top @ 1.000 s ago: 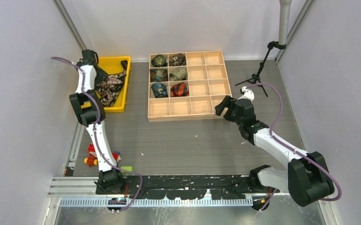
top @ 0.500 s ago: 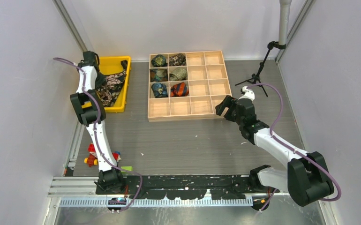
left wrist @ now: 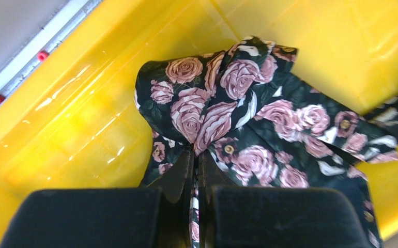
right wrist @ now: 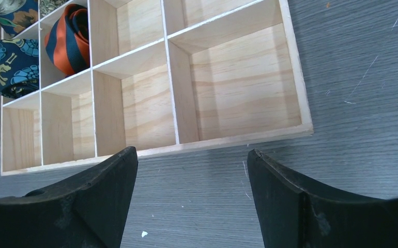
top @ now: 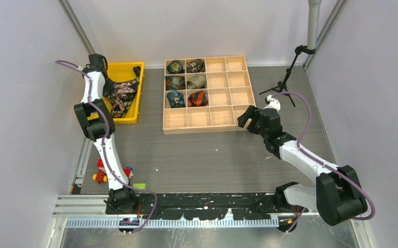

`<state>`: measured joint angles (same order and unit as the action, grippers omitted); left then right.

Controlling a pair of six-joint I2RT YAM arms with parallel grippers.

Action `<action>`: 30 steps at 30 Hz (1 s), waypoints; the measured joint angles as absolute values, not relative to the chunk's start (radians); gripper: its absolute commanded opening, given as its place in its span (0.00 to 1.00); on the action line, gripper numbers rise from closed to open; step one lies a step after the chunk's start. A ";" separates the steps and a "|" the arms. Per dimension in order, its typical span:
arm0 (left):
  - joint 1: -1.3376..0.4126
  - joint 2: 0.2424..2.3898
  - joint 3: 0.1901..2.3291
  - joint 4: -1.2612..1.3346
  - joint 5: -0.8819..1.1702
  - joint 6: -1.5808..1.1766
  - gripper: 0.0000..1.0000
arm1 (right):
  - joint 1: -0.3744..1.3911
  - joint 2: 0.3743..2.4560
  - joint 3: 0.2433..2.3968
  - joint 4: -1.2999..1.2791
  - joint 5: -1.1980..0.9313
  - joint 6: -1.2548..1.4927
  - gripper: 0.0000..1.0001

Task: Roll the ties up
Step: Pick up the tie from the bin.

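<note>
A dark tie with pink roses (left wrist: 248, 103) lies bunched in the yellow bin (left wrist: 83, 129); from above the floral tie (top: 123, 93) lies in that bin (top: 136, 98). My left gripper (left wrist: 197, 157) is shut on a fold of this tie, fabric pinched between its fingers. Several rolled ties (top: 186, 81) fill the left cells of the wooden grid box (top: 223, 117); an orange-striped roll (right wrist: 67, 44) and a blue roll (right wrist: 11, 67) show in the right wrist view. My right gripper (right wrist: 192, 157) hangs open over the grey table in front of the box's near right corner, holding nothing.
A black camera stand (top: 285, 82) rises at the back right near a white pole (top: 313, 23). A small red toy (top: 102, 171) and a green piece (top: 139, 185) lie by the left arm's base. White walls enclose the table on three sides.
My left gripper has closed on the floral tie in the yellow bin. The right arm has hardly moved.
</note>
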<state>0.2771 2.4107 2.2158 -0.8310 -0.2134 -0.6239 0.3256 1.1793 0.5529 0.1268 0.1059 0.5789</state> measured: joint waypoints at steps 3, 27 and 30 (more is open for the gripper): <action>0.277 2.347 2.204 -0.828 -0.206 -0.624 0.00 | 0.325 1.183 0.556 0.127 0.105 0.579 0.82; -0.106 1.918 2.308 -0.840 -0.012 -0.647 0.00 | 0.325 0.948 0.714 -0.123 0.107 0.569 0.86; -0.251 1.864 2.304 -0.849 0.016 -0.643 0.00 | 0.325 0.858 0.857 -0.222 0.140 0.553 0.87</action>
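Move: The rose-patterned tie is already pinched in the left fingers, low inside the yellow bin, whose middle is about 2 cm back and 2 cm right. From that hand the wooden organizer's middle lies roughly 48 cm right, 3 cm back and slightly lower; its rolled blue tie is about 32 cm right, 5 cm back, and the rolled green tie 33 cm right, 12 cm ahead. From the open right hand, the organizer's middle is about 16 cm ahead, 18 cm left and 8 cm below. The rose-patterned tie, still pinched in the shut left fingers, goes nearly straight up out of the bin first, then, still rising, sweeps right towards and over the organizer's left side, some 33 cm up and 32 cm across, drawing back a little late. The left wrist tips its fingers up and swings clockwise. The empty right hand, open, waits, then lifts about 17 cm, tipping up slightly. ##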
